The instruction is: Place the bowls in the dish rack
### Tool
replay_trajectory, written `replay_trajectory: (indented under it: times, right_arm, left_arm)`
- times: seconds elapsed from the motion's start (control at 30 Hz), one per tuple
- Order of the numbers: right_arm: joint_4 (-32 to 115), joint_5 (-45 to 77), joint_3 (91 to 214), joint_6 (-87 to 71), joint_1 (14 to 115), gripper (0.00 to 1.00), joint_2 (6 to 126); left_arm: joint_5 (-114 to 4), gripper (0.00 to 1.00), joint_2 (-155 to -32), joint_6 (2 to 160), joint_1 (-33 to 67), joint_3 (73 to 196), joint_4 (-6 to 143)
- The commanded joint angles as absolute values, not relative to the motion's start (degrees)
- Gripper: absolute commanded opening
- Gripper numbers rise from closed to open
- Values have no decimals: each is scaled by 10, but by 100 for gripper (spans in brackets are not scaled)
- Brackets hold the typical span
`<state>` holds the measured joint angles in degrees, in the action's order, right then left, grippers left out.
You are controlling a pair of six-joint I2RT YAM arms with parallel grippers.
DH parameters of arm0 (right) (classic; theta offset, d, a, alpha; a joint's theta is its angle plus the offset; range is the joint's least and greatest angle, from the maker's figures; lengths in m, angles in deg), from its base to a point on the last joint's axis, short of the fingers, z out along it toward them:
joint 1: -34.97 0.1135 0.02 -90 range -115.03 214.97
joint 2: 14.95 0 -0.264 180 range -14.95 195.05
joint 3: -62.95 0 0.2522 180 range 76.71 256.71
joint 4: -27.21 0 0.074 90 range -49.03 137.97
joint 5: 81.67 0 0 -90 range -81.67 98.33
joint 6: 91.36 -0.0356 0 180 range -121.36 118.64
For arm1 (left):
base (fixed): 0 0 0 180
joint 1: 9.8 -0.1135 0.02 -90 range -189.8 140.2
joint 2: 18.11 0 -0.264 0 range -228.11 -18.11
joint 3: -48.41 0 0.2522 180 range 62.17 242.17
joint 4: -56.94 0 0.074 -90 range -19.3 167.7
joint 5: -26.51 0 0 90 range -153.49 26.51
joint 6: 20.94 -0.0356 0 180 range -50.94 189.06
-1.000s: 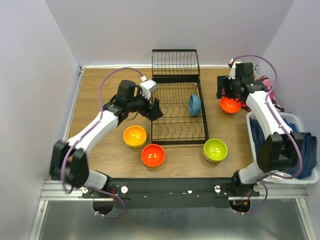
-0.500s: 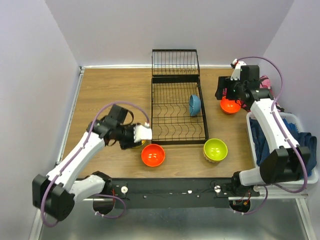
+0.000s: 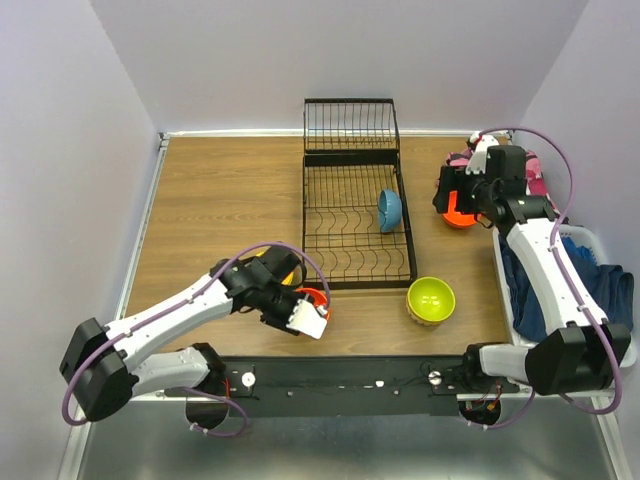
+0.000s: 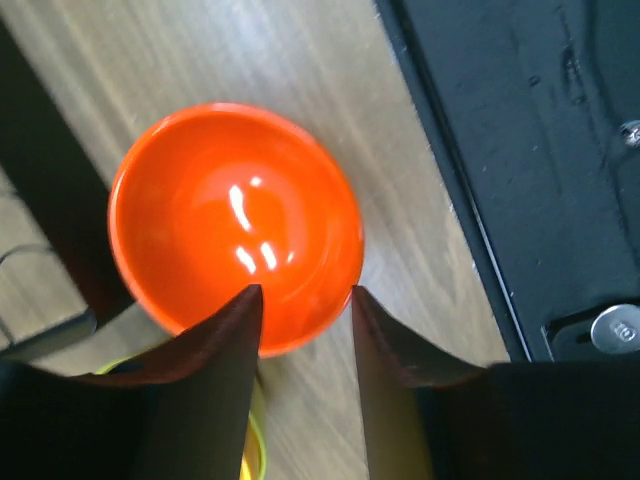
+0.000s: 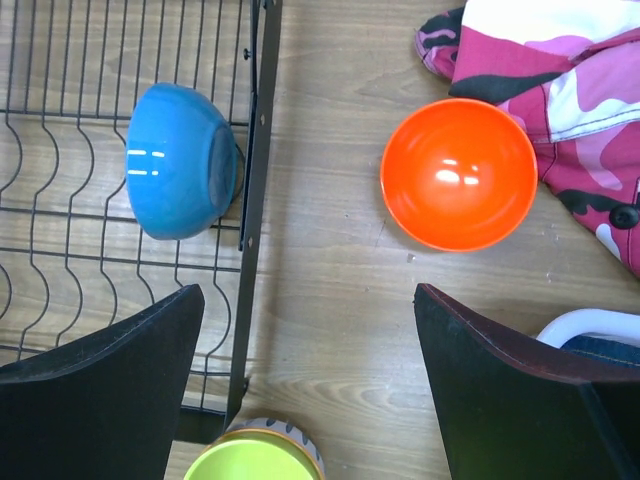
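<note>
The black wire dish rack [image 3: 355, 250] holds a blue bowl [image 3: 389, 210] [image 5: 180, 160] on its edge among the tines. Near the front edge, my left gripper [image 3: 296, 303] [image 4: 303, 292] hangs over a red-orange bowl [image 3: 318, 297] [image 4: 235, 220]. It is partly open, with its fingertips either side of the near rim. A yellow bowl [image 3: 283, 262] [image 4: 248, 450] is mostly hidden under that arm. My right gripper [image 3: 445, 195] [image 5: 308, 290] is wide open beside a second red-orange bowl [image 3: 460, 215] [image 5: 458, 172]. A lime green bowl [image 3: 431, 298] [image 5: 250, 462] sits in front of the rack.
A white laundry basket [image 3: 505, 262] [image 5: 590, 322] of blue clothes stands at the right edge. A pink patterned garment [image 3: 532, 168] [image 5: 560, 60] lies right behind the right-hand red-orange bowl. The black base rail [image 4: 520, 150] runs close to the left gripper.
My left arm swung from the rack's left side forward, past the yellow bowl, to the front red-orange bowl, and its jaws narrowed. The right gripper drifted slightly forward, still wide open.
</note>
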<state>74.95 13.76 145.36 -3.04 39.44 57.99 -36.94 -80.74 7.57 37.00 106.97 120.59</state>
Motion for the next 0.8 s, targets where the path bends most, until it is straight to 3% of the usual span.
replay_trajectory:
  times: [0.0, 0.27, 0.4, 0.5, 0.6, 0.77]
  right_arm:
    - [755, 131, 1433, -34, 391, 93, 547]
    - [759, 124, 1414, -32, 391, 93, 518]
    - [757, 125, 1405, -36, 391, 93, 516]
    - [758, 128, 1406, -39, 390, 93, 518]
    - [761, 129, 1411, -38, 390, 93, 524]
    - [767, 135, 1425, -38, 390, 93, 541]
  left_arm:
    - [-365, 43, -828, 85, 405, 1049, 1173]
    - [-381, 38, -839, 119, 426, 1002, 1116]
    - [-381, 24, -836, 132, 426, 1002, 1116]
    - [-373, 9, -823, 132, 426, 1025, 1156]
    - [-357, 2, -795, 105, 424, 1072, 1244]
    - [-326, 0, -746, 28, 423, 1181, 1421]
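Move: The orange bowl's middle is only about 3 cm ahead of the left hand and 3 cm to its right, some 6 cm lower. The yellow bowls stand about 12 cm ahead and 5 cm left of this hand, the dish rack's middle some 25 cm ahead and 15 cm right, and the green bowl about 5 cm ahead and 31 cm right. From the right hand, that orange bowl lies some 21 cm back, 35 cm left and 19 cm below. Down about 4 cm and a couple of centimetres back, the left hand sinks its half-open fingers over the orange bowl's near-left rim, closes them to pinch the wall, then rises some 5 cm with the wrist attitude nearly unchanged. Meanwhile the right hand, empty and open, eases back about 2 cm. ##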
